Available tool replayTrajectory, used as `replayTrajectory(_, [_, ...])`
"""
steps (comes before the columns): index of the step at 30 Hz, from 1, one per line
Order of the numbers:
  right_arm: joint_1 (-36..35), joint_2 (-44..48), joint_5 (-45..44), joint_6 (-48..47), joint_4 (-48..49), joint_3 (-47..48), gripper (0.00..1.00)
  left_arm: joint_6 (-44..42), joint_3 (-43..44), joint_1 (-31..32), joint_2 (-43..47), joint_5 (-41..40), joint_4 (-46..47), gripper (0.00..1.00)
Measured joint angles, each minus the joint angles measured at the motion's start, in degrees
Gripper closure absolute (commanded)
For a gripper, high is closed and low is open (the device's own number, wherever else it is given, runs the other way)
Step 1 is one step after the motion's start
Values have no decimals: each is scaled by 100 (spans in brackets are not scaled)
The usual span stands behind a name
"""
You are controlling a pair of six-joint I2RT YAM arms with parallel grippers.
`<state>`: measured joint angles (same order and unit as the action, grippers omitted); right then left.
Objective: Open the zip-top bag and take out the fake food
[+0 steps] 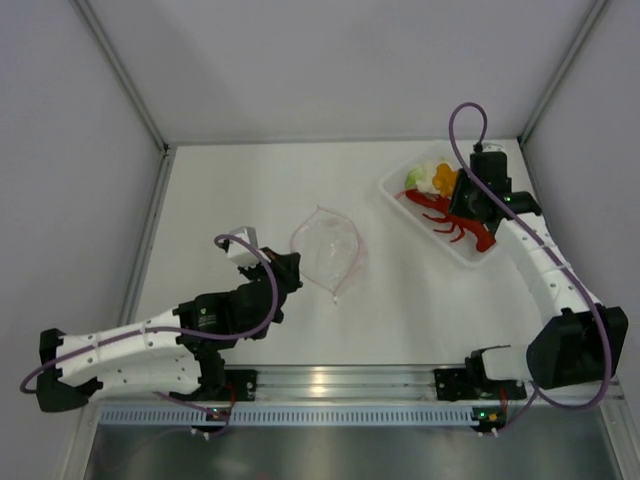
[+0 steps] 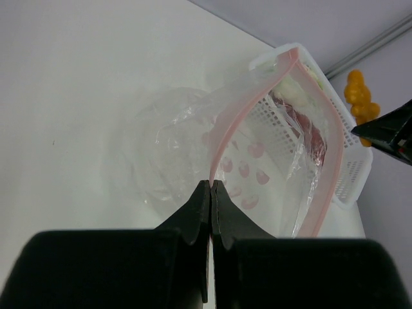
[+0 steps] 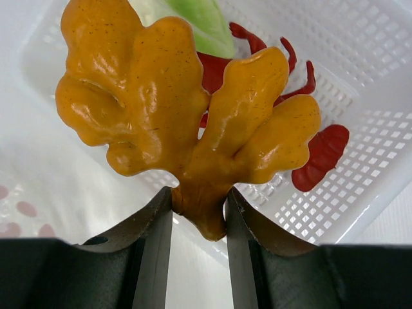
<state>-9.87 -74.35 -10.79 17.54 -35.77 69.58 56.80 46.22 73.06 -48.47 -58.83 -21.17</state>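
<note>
The zip-top bag (image 1: 328,250) is held up over mid-table, clear and crinkly, its pink-red zip strip (image 2: 222,129) spread into an open loop. It looks empty. My left gripper (image 1: 288,272) is shut on the left side of the strip (image 2: 211,185). My right gripper (image 1: 466,192) is shut on the stem of the orange ridged piece (image 3: 174,103) and holds it just above the white tray (image 1: 388,184). The red lobster (image 1: 455,222) and the white-and-green vegetable piece (image 1: 420,172) lie in the tray. The lobster (image 3: 322,151) and a green leaf (image 3: 203,29) show under the orange piece.
The perforated tray (image 3: 367,71) sits at the back right, close to the right wall. Grey walls close in the white table on three sides. In the left wrist view the orange piece (image 2: 360,96) and right gripper (image 2: 389,129) show beyond the bag.
</note>
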Motion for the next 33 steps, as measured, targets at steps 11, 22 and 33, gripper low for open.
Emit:
replayTrajectory(11, [293,-1078,13,-57,81,-516,75,-144,190,-175,-15,125,-223,100])
replayTrajectory(22, [293,-1110,-184,-55,79,-535,40,-595,861,-1652,-297,1115,-643,100])
replayTrajectory(33, [293,380,-50,-76,-79,-533,38,-1484,1875,-2717,-848,1517,-999,100])
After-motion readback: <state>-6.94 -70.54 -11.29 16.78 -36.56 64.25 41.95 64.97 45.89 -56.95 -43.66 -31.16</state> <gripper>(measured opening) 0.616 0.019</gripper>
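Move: The right hand holds the orange food by its stem over the basket. The clear floor spot for it lies some 4 cm ahead of this hand and about 16 cm below, level sideways; the lobster lies about 4 cm beyond that spot and 3 cm right, the cauliflower 12 cm beyond it and 3 cm left. The left hand pinches the open bag's zip edge, the bag's middle about 8 cm ahead, 6 cm right and 8 cm below; that basket spot is roughly 20 cm ahead and 33 cm right of it. The right hand sinks about 10 cm into the basket with a slight drift to its right, its fingers tipping some 15 degrees more steeply down, then opens to let go of the orange food's stem and climbs back about 8 cm, tilting back up, open and empty. Meanwhile the left hand, after barely stirring at first, keeps the bag's zip edge pinched and carries the bag forward, left and up by about 11 cm in all, away from the basket, rolling and swinging a little counter-clockwise. ##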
